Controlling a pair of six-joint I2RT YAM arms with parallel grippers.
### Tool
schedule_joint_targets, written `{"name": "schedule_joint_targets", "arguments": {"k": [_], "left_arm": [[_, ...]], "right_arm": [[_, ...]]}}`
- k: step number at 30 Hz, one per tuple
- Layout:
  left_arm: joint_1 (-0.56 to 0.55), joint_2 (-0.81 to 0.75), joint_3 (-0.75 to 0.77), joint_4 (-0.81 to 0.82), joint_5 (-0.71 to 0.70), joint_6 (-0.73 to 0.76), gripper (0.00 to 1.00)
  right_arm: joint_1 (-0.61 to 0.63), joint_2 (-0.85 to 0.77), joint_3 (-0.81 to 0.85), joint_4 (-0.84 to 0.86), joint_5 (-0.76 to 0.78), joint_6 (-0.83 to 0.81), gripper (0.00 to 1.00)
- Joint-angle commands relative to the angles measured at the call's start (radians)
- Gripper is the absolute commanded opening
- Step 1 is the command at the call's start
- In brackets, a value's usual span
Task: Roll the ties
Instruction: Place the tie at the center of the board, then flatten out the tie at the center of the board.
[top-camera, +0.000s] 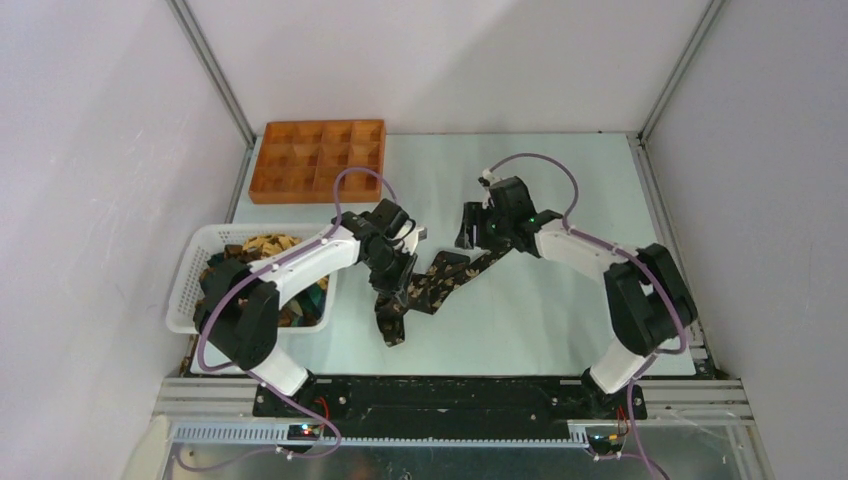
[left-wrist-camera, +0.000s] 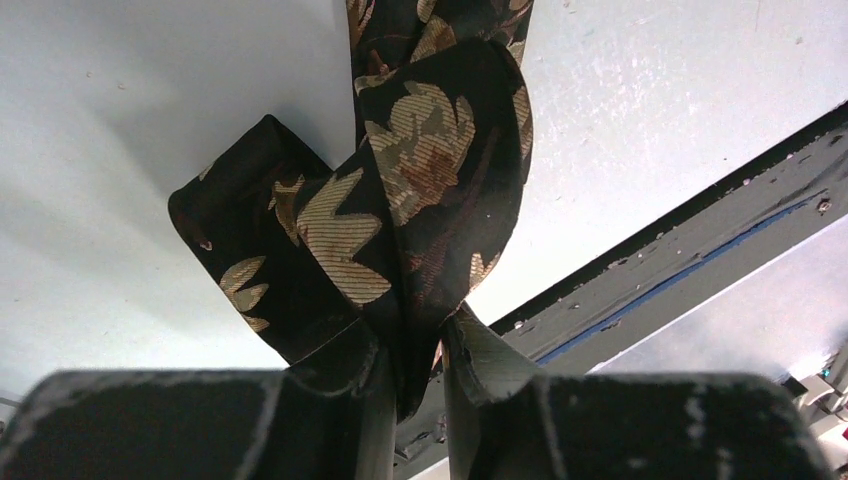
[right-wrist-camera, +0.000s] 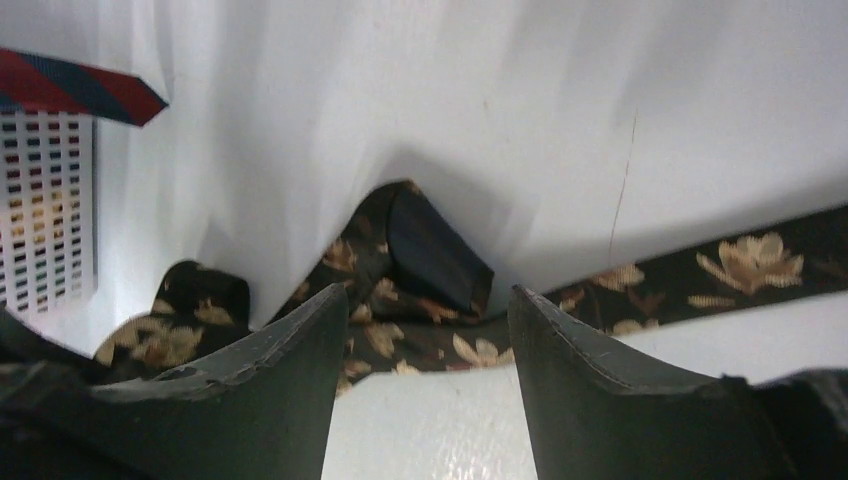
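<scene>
One dark tie (top-camera: 445, 280) with a gold leaf print lies crooked across the middle of the table. My left gripper (top-camera: 400, 268) stands over its near part. In the left wrist view a folded loop of the tie (left-wrist-camera: 420, 170) is gathered between the fingertips, with the jaws only narrowly apart around it (left-wrist-camera: 420, 345). My right gripper (top-camera: 468, 236) hovers at the tie's far end, open and holding nothing. Its fingers (right-wrist-camera: 300, 350) straddle the tie (right-wrist-camera: 750, 262), which has a folded dark end there.
A white mesh basket (top-camera: 188, 292) at the left holds more ties (top-camera: 262, 245). An orange compartment tray (top-camera: 318, 160) sits at the back left. A red and blue striped tie tip (right-wrist-camera: 75, 90) shows beside the basket mesh (right-wrist-camera: 45, 200) in the right wrist view.
</scene>
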Motion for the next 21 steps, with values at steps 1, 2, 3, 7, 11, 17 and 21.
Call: {"name": "schedule_joint_targets", "arguments": {"k": [1,2,3,7,11,17,21], "left_arm": [[-0.002,-0.057,0.005,0.026,-0.025,0.007,0.25],[-0.002,-0.058,0.005,0.026,-0.026,0.007,0.25],[-0.003,-0.060,0.004,0.025,-0.028,0.008,0.25],[-0.003,-0.070,0.001,0.025,-0.037,0.008,0.25],[-0.003,-0.071,-0.001,0.024,-0.048,0.006,0.26],[-0.002,-0.064,0.009,0.022,-0.059,0.004,0.27],[0.000,-0.057,0.020,0.023,-0.078,0.001,0.29]], "right_arm": [[-0.005,0.100,0.100,0.041,0.012,-0.014,0.64],[-0.007,0.127,0.117,0.034,0.019,-0.017,0.65],[-0.007,0.139,0.123,0.033,0.021,-0.020,0.66],[-0.008,0.205,0.159,0.022,0.007,-0.031,0.67],[-0.008,0.253,0.167,0.020,-0.036,-0.022,0.65],[-0.006,0.281,0.167,0.023,-0.124,-0.013,0.51],[-0.011,0.269,0.168,0.025,-0.139,-0.005,0.14]]}}
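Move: The upstanding fold in the middle of the tie lies about 3 cm to the left of my open right hand, 1 cm ahead and 7 cm below. The tie's near tail lies some 18 cm back and 19 cm left of my right hand; the white basket's middle is about 48 cm left and 7 cm back. From my left hand, which already holds the tie's bunched part, the fold is roughly 12 cm ahead, 12 cm right and 5 cm lower. I take my right hand down about 6 cm onto the tie's middle fold, first easing forward and a little left, then sinking, and finally drifting back slightly and farther left as the fingers close and pinch the dark fold between their tips. My left hand keeps its grip on the bunched cloth, nearly still just above the board. ##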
